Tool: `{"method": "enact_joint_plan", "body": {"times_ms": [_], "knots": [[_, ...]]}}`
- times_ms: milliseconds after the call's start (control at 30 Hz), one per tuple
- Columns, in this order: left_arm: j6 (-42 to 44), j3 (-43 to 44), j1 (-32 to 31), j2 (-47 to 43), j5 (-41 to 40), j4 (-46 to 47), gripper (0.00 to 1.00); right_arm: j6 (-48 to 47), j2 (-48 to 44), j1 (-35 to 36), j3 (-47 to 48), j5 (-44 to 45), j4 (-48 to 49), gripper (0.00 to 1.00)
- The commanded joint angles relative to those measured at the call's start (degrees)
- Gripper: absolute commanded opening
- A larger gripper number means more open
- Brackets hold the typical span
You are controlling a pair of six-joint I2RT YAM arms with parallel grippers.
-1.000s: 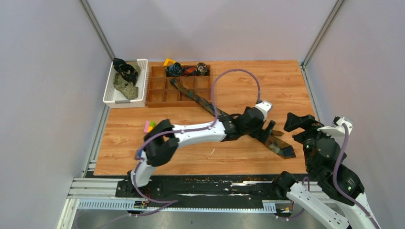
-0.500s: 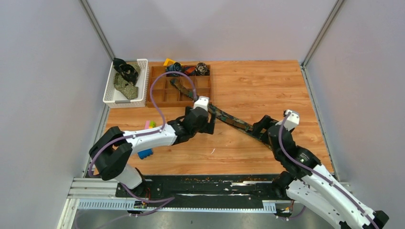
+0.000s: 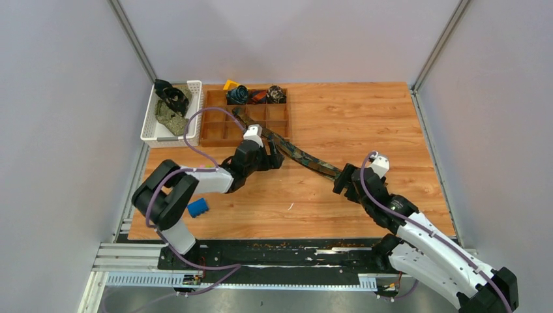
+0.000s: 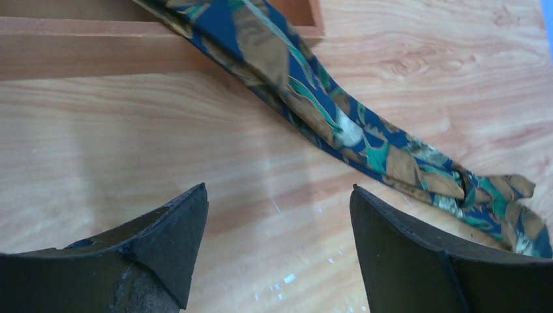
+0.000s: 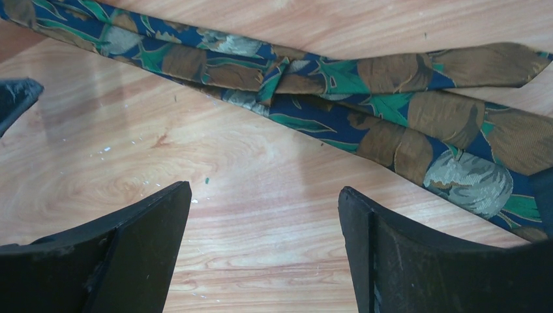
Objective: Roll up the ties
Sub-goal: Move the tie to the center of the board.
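A long tie (image 3: 301, 156) patterned in navy, green and brown lies diagonally on the table, from the wooden compartment tray (image 3: 215, 127) down to the right. My left gripper (image 3: 275, 156) stands open beside the tie's upper stretch. In the left wrist view only bare wood shows between its fingers (image 4: 176, 228), with the tie (image 4: 306, 98) just beyond the left gripper (image 4: 277, 189). My right gripper (image 3: 344, 181) hovers open at the tie's lower end. In the right wrist view the tie (image 5: 391, 124) lies doubled, its pointed ends to the right, ahead of the right gripper (image 5: 264, 189).
Rolled ties (image 3: 239, 94) fill three of the tray's back compartments. A white basket (image 3: 192, 114) at the back left holds more ties (image 3: 171, 111). A yellow block (image 3: 229, 85) sits behind the tray and a blue block (image 3: 197, 207) lies near the left arm's elbow.
The left arm swung left along the tie from its lower end up toward the tray. The right arm came in from the right edge to the tie's lower end.
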Motion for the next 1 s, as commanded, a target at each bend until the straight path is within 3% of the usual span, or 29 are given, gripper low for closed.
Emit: {"method": "enact_joint_plan", "body": {"times_ms": [0, 133, 400, 533, 633, 700, 867, 967], "knots": [[-10.14, -0.50, 4.90, 8.55, 11.68, 19.94, 0.83, -0.21, -1.47, -1.13, -0.64, -2.59, 2.43, 0.85], [-15.86, 1.56, 7.56, 17.25, 18.07, 30.30, 0.72, -1.25, -1.54, -1.57, -0.65, -2.97, 2.11, 0.85], [-18.07, 5.47, 8.29, 23.75, 18.80, 33.61, 0.63, -2.03, -0.83, -3.06, -1.70, -3.94, 2.78, 0.85], [-18.56, 6.90, 8.29, 25.33, 18.02, 34.05, 0.48, -2.45, -0.75, -3.77, -1.54, -4.44, 2.94, 0.85], [-18.84, 7.21, 8.29, 25.79, 18.25, 36.17, 0.23, -2.58, -0.56, -4.10, -1.60, -5.08, 3.07, 0.85], [-19.15, 6.40, 8.24, 25.12, 17.81, 37.10, 0.12, -2.54, -0.36, -4.24, -1.65, -5.34, 3.05, 0.85], [-19.58, 1.83, 7.16, 20.87, 14.82, 35.95, 0.00, -1.77, 0.23, -4.32, -2.06, -5.93, 3.16, 0.85], [-20.19, -2.22, 4.76, 17.14, 11.12, 34.73, 0.00, 0.13, 0.96, -4.29, -2.74, -5.95, 2.76, 0.85]]}}
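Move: The tie lies slantwise from the compartment tray down to the right hand. The stretch to be gripped is about 6 cm ahead of the open left hand, 4 cm to its right and 3 cm lower. The tray's middle is some 14 cm ahead and 8 cm left of that hand, and the pink-yellow bricks are about 20 cm left and 3 cm back, both slightly below. From the right hand, the stretch lies some 10 cm ahead, 15 cm left and 4 cm down. The tie's middle stretch, just outside the tray's right front corner, is taken by the left hand: it reaches forward about 6 cm, sinking early on and edging right, while the wrist rolls its left side down by over 25 degrees. The wide fingers then shut and pinch the cloth between their tips, and the hand starts to draw back about 1 cm. ##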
